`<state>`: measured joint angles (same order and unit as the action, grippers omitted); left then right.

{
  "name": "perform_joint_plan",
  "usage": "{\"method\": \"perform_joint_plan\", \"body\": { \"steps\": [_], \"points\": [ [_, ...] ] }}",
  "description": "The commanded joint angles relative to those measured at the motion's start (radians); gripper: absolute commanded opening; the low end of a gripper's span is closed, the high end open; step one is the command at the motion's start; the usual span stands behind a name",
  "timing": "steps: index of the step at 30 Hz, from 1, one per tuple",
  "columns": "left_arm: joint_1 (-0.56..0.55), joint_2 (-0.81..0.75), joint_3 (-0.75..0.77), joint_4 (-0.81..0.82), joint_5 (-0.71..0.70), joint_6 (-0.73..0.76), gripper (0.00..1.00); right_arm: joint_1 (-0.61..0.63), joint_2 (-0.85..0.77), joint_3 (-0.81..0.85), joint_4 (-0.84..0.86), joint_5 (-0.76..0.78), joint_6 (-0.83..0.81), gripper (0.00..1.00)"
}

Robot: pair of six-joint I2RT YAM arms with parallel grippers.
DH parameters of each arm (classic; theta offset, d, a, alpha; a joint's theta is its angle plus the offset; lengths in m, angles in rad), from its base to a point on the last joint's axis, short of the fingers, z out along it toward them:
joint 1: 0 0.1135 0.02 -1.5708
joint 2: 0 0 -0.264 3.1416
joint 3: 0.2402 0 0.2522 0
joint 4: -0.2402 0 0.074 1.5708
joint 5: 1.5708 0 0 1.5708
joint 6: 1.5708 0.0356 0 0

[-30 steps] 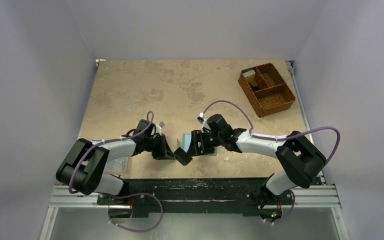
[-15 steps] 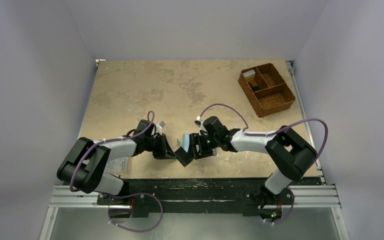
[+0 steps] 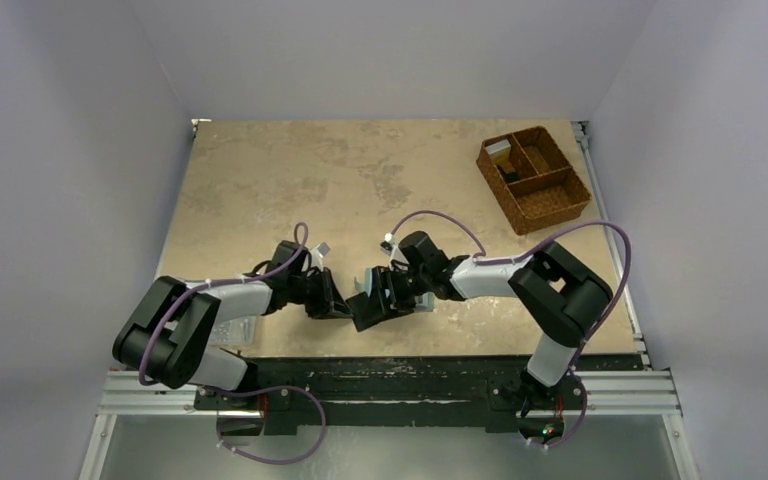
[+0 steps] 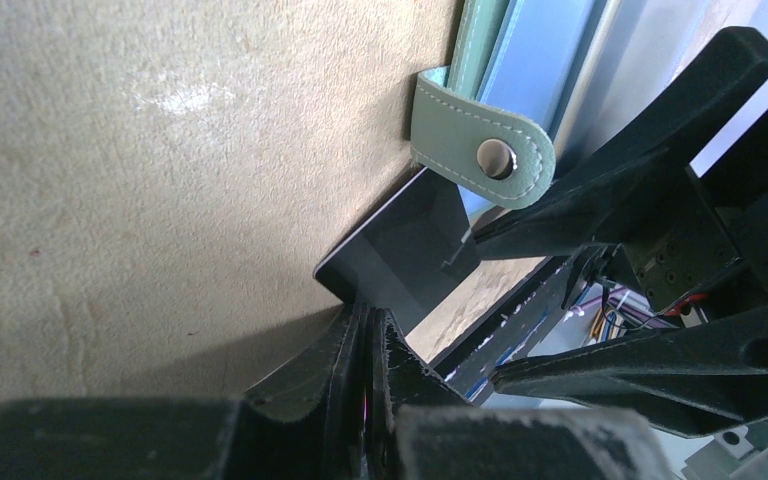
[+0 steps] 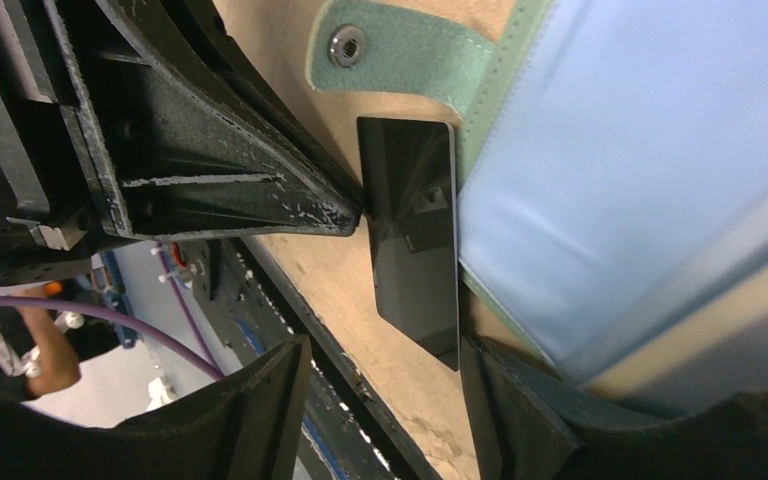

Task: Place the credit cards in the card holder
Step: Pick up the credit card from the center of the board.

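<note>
In the left wrist view my left gripper is shut on the near end of a black credit card, held with its broad face showing, just above the table. The card's far end meets the edge of the open card holder, pale blue inside, with a grey-green snap strap. In the right wrist view the card lies against the holder's blue inside. My right gripper is open, its right finger over the holder's edge, the card's corner just inside the gap. From above, both grippers meet near the front edge.
A brown woven divided basket stands at the far right with small items in it. A clear plastic box lies beside the left arm. The table's black front rail runs just below the grippers.
My right arm has shifted left, toward the left gripper, and its jaws have narrowed a little. The left gripper has stayed shut on the black card.
</note>
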<state>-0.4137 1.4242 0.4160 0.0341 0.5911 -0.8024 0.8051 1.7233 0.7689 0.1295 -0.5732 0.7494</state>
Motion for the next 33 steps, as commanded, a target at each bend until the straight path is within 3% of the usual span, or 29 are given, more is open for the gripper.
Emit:
{"method": "perform_joint_plan", "body": {
  "steps": [1,5,9,16,18,22,26,29,33],
  "points": [
    [-0.004,-0.007,-0.033,-0.016,-0.046,0.004,0.03,0.005,0.058,0.03,0.029,-0.042,0.043,0.56],
    [-0.005,-0.007,-0.05,0.001,-0.044,-0.007,0.03,0.0,0.091,0.031,0.081,-0.046,0.081,0.43],
    [-0.004,-0.006,-0.065,0.011,-0.042,-0.014,0.02,-0.016,0.107,0.037,0.124,-0.052,0.112,0.36],
    [-0.004,-0.092,-0.034,-0.028,-0.051,-0.006,0.03,-0.019,0.065,0.049,0.105,-0.038,0.069,0.0],
    [-0.004,-0.172,0.001,-0.1,-0.082,0.003,0.11,-0.018,0.019,0.066,0.027,-0.012,0.019,0.0],
    [-0.002,-0.312,0.104,-0.223,-0.171,0.053,0.39,-0.02,-0.129,0.105,-0.2,0.096,-0.111,0.0],
    [0.0,-0.36,0.188,-0.242,-0.166,0.101,0.59,-0.037,-0.263,0.146,-0.402,0.242,-0.241,0.0],
    [0.0,-0.327,0.223,-0.184,-0.097,0.115,0.65,-0.148,-0.353,0.055,-0.328,0.149,-0.222,0.0],
    [0.0,-0.221,0.232,-0.075,0.014,0.091,0.66,-0.291,-0.337,0.026,-0.327,-0.065,-0.285,0.0]
  ]
}}
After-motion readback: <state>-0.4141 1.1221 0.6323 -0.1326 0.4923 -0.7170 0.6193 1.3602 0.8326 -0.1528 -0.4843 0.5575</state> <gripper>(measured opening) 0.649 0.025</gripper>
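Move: The black credit card's middle lies some 3 cm left of the open right hand, about 1 cm back and 2 cm below. The open card holder's middle is about 4 cm ahead of that hand, 4 cm to its right and 3 cm below; its snap strap is 5 cm ahead, 5 cm left and 3 cm below. From the left hand, the card's middle is about 3 cm right, 1 cm ahead, level in height. Right hand dips, pinches the card, lifts 11 cm, also right and forward; left hand opens, rises 12 cm. ##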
